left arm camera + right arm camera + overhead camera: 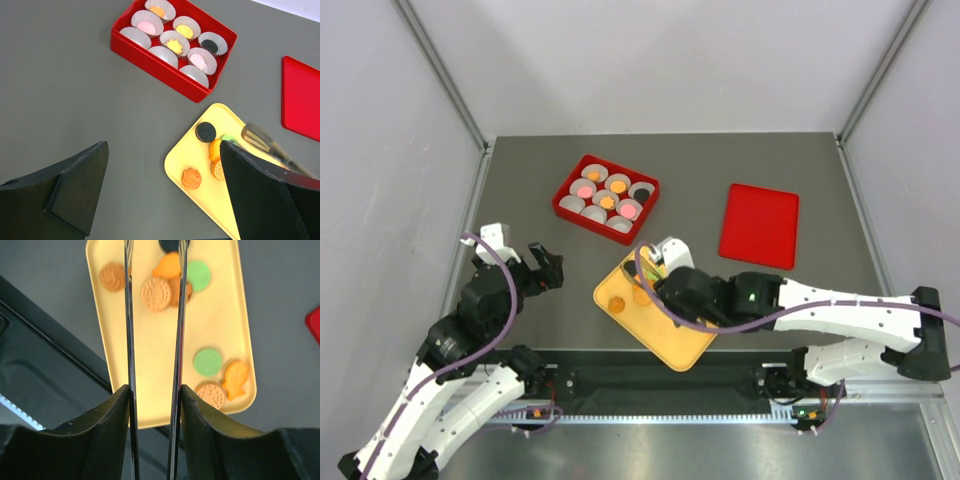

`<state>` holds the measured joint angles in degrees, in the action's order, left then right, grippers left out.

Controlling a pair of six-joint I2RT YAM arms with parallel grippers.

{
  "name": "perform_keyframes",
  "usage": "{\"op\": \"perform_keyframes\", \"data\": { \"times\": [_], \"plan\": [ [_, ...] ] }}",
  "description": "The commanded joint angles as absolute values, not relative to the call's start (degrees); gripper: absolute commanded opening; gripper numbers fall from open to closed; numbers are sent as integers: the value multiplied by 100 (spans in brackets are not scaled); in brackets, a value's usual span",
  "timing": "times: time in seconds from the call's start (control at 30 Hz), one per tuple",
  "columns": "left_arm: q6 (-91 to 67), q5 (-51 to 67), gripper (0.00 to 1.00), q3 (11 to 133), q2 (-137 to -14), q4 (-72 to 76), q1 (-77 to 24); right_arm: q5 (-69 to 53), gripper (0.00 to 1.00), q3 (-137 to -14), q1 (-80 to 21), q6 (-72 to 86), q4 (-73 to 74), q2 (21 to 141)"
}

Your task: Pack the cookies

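Note:
Loose cookies lie on a yellow tray (672, 342): an orange swirl (112, 276), a round biscuit (156, 293), green discs (208, 362) and a fish shape (235, 378). My right gripper (154, 390) is shut on metal tongs (129, 315). The tongs' two blades reach over the tray's far end, near a black cookie (206, 131). A red box (160, 72) holds white paper cups, some with a cookie inside, such as a pink one (145, 25). My left gripper (162, 145) hangs open and empty above the table, left of the tray.
A flat red lid (759, 225) lies to the right of the box. The tray's near corner sits close to the black rail at the table's front edge (620, 380). Grey walls enclose the table on three sides.

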<state>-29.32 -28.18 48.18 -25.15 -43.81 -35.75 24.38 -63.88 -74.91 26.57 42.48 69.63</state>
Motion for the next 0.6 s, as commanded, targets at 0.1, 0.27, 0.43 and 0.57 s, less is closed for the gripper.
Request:
{"op": "perform_keyframes", "data": {
  "times": [0.1, 0.27, 0.43, 0.57],
  "plan": [
    [-2927, -2839, 97, 4816, -2557, -4263, -3586, 3331, 43, -6311, -8121, 3568, 4605, 7268],
    [-2927, -2848, 97, 4816, -2531, -4280, -3595, 3419, 44, -6398, -8323, 3639, 4623, 7637],
    [-2927, -2856, 97, 4808, -2522, -4272, -3595, 3393, 45, -6390, -8420, 3709, 4658, 7743],
    [-2927, -2856, 97, 4816, -2522, -4280, -3595, 3375, 45, -6390, -8472, 3744, 4658, 7831]
  ]
}}
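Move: The right hand, holding open tongs, is bound for the round tan cookie, about 4 cm ahead, 5 cm left and 14 cm below. From that cookie, the brown cookie lies 2 cm farther out and 2 cm right, the orange cookie 4 cm farther out and 1 cm left, the swirl cookie 7 cm left and 2 cm nearer. From the left hand, the round cookie lies some 20 cm right, 3 cm back and 20 cm below. The right hand sinks about 5 cm and draws back 3, lowering its open tongs towards the round tan cookie. ##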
